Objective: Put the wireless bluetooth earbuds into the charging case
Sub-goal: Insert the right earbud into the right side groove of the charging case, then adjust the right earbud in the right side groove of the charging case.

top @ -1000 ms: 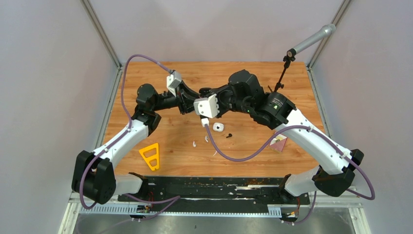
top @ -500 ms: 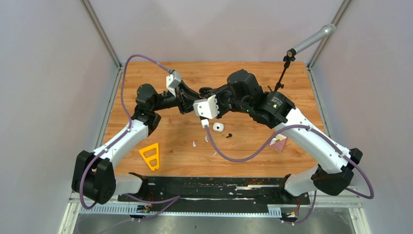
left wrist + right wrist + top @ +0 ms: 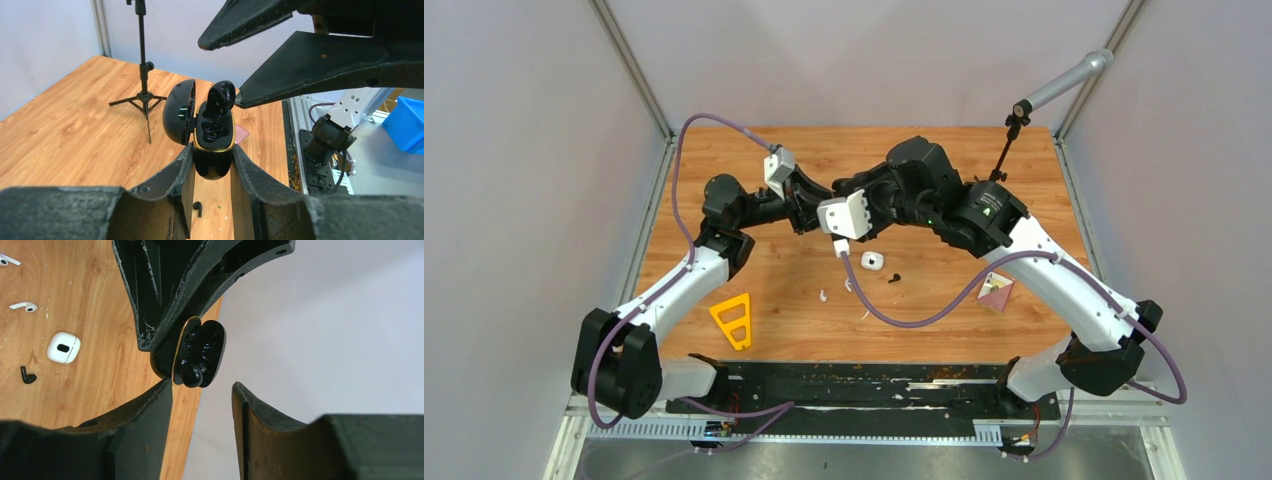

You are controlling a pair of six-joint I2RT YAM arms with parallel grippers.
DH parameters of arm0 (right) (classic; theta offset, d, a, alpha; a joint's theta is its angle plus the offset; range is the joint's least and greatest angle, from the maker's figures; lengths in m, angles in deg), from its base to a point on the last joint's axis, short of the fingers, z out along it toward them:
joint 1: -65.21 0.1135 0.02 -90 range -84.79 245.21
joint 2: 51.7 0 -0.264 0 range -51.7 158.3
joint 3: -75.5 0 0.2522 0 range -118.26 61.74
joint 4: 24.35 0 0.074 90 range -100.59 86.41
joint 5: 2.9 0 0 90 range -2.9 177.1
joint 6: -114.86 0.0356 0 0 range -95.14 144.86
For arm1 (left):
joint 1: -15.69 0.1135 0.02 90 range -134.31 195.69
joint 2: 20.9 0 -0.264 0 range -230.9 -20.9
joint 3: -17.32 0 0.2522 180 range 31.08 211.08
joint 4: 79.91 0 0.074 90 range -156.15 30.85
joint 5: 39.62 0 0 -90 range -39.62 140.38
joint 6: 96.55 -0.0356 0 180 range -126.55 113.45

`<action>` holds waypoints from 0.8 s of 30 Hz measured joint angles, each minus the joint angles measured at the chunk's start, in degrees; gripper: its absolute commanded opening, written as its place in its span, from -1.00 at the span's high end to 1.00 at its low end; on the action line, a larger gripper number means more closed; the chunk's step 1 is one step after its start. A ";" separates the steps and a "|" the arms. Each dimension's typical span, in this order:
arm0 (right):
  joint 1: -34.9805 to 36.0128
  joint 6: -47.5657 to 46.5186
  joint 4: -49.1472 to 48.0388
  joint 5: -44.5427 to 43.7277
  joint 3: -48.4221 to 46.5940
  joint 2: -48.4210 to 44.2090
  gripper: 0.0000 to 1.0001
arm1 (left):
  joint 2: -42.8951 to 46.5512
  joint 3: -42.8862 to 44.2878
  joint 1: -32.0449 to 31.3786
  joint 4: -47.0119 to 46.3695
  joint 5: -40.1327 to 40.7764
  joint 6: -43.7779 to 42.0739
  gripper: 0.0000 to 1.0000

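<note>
My left gripper [image 3: 212, 152] is shut on a black charging case [image 3: 214, 131], held up with its lid [image 3: 177, 112] swung open. A black earbud [image 3: 220, 97] sits in one socket of the case, its head sticking out. My right gripper [image 3: 201, 385] is open just in front of that earbud [image 3: 190, 374], with nothing between its fingers. On the table below lie a second black earbud [image 3: 893, 277], a white charging case [image 3: 872, 261] and two white earbuds [image 3: 823, 295] [image 3: 848, 285].
A yellow triangular piece [image 3: 733, 320] lies at the front left. A small card [image 3: 996, 292] lies at the right under my right arm. A microphone stand [image 3: 1009, 140] rises at the back right. A purple cable [image 3: 904, 318] loops over the table's middle.
My right gripper has opened and let go of the black earbud, which stays in the case. The right arm has barely moved. The left arm holds still.
</note>
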 measured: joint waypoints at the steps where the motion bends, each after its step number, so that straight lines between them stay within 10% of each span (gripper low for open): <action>1: 0.00 0.17 0.15 -0.09 -0.22 0.00 -0.07 | 0.00 -0.02 0.00 0.00 0.04 -0.02 1.00; 7: -0.87 3.56 4.76 0.33 -6.88 1.90 -0.52 | 0.00 -0.39 0.00 -0.42 0.17 -0.07 1.00; 24: -15.02 33.38 19.54 24.81 -21.14 12.48 -0.60 | 3.02 -5.20 0.00 -6.47 0.52 -0.46 1.00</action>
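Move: The left hand holds the open black charging case, its middle about 2 cm to the right of that hand's point and 1 cm above. From the right hand, already half open, the case's middle is some 2 cm ahead, 3 cm left and 4 cm lower. On the table about 35 cm below the right hand, the white case lies roughly level and 2 cm right; the loose black earbud lies 4 cm back and 7 cm right. The right hand opens wider, backs off up-right about 5 cm from the case, then sinks, tipping down some 45 degrees. ##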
